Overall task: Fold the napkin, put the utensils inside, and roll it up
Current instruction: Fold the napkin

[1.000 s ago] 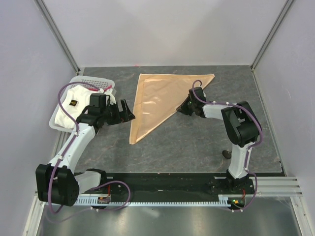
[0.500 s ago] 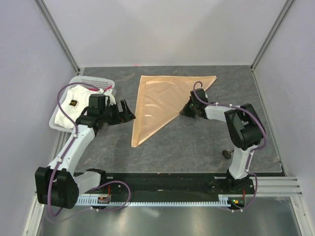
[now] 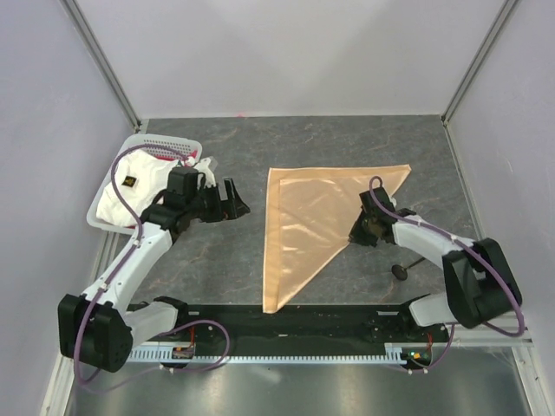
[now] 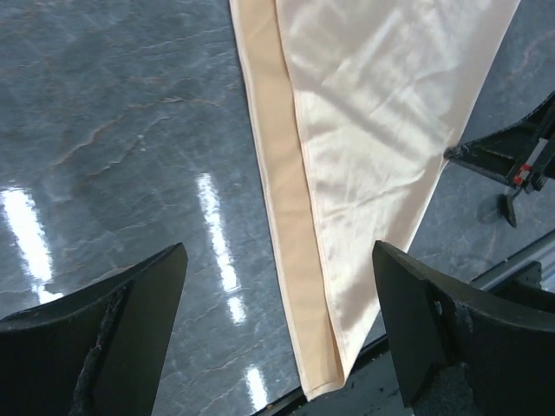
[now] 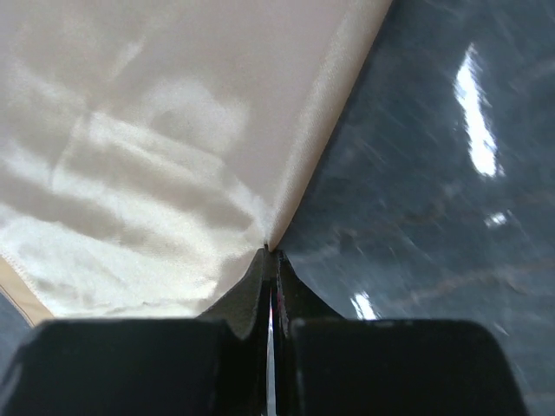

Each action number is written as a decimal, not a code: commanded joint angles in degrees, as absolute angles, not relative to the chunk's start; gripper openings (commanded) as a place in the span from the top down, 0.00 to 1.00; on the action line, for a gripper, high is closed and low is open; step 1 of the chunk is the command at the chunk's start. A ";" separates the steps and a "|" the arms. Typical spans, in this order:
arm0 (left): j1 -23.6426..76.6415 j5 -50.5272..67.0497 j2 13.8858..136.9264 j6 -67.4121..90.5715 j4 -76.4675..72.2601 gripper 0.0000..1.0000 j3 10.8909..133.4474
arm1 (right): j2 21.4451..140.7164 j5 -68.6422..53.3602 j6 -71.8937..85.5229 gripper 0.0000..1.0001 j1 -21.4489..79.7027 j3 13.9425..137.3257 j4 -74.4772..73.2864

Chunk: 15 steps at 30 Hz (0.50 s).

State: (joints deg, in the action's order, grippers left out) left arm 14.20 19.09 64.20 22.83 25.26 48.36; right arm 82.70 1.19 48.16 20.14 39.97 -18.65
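The peach-tan napkin point(image 3: 312, 217) lies folded into a triangle on the dark table, one point near the front rail. My right gripper point(image 3: 357, 232) is shut on the napkin's diagonal folded edge; in the right wrist view the jaws point(image 5: 271, 251) pinch the cloth point(image 5: 156, 130) at their tips. My left gripper point(image 3: 236, 201) hovers open just left of the napkin. In the left wrist view its fingers point(image 4: 277, 251) frame the napkin's long edge point(image 4: 373, 113), touching nothing. A small black spoon-like utensil point(image 3: 401, 270) lies on the table right of the napkin, near the right arm.
A white basket point(image 3: 143, 143) at the left holds a white cloth point(image 3: 130, 186) with a dark mark and a bit of pink-red cloth point(image 3: 192, 158). The black front rail point(image 3: 286, 321) runs just below the napkin's near tip. Walls enclose the table.
The right gripper closed on the napkin's edge and dragged the whole napkin toward the front right. The left gripper shifted slightly right, staying open.
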 commanded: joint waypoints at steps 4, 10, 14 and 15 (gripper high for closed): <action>23.90 12.57 67.22 31.89 16.01 0.08 48.43 | 70.85 4.39 47.82 0.81 20.13 36.47 -29.17; 25.31 10.20 83.65 28.14 9.59 0.24 55.97 | 70.49 4.48 44.04 0.50 20.21 42.87 -32.08; 26.19 11.50 95.86 24.44 8.26 0.37 66.58 | 70.31 4.75 41.84 0.48 20.13 46.49 -32.08; 26.19 12.30 98.06 23.65 8.17 0.44 68.71 | 70.40 4.66 41.23 0.48 20.13 47.36 -31.82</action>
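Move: The napkin's diagonal edge is still pinched in the right fingers, just above the table. Its far right corner lies about 25 cm ahead and 17 to the right of them, and the black knob some 10 cm back and 13 to the right. The napkin's far left corner lies roughly 13 cm ahead of the open left hand, 8 to its right and 14 below. The near tip is about 31 cm back from that hand and 8 to its right, equally low. The napkin's diagonal edge is drawn some 4 cm back and slightly right by the right fingers, which then part to about half open, let go of it and lift off about 4 cm. Meanwhile the left hand swings right, then reaches forward and down towards the far left corner, some 11 cm in all, its fingers narrowing from wide open but touching nothing yet. ##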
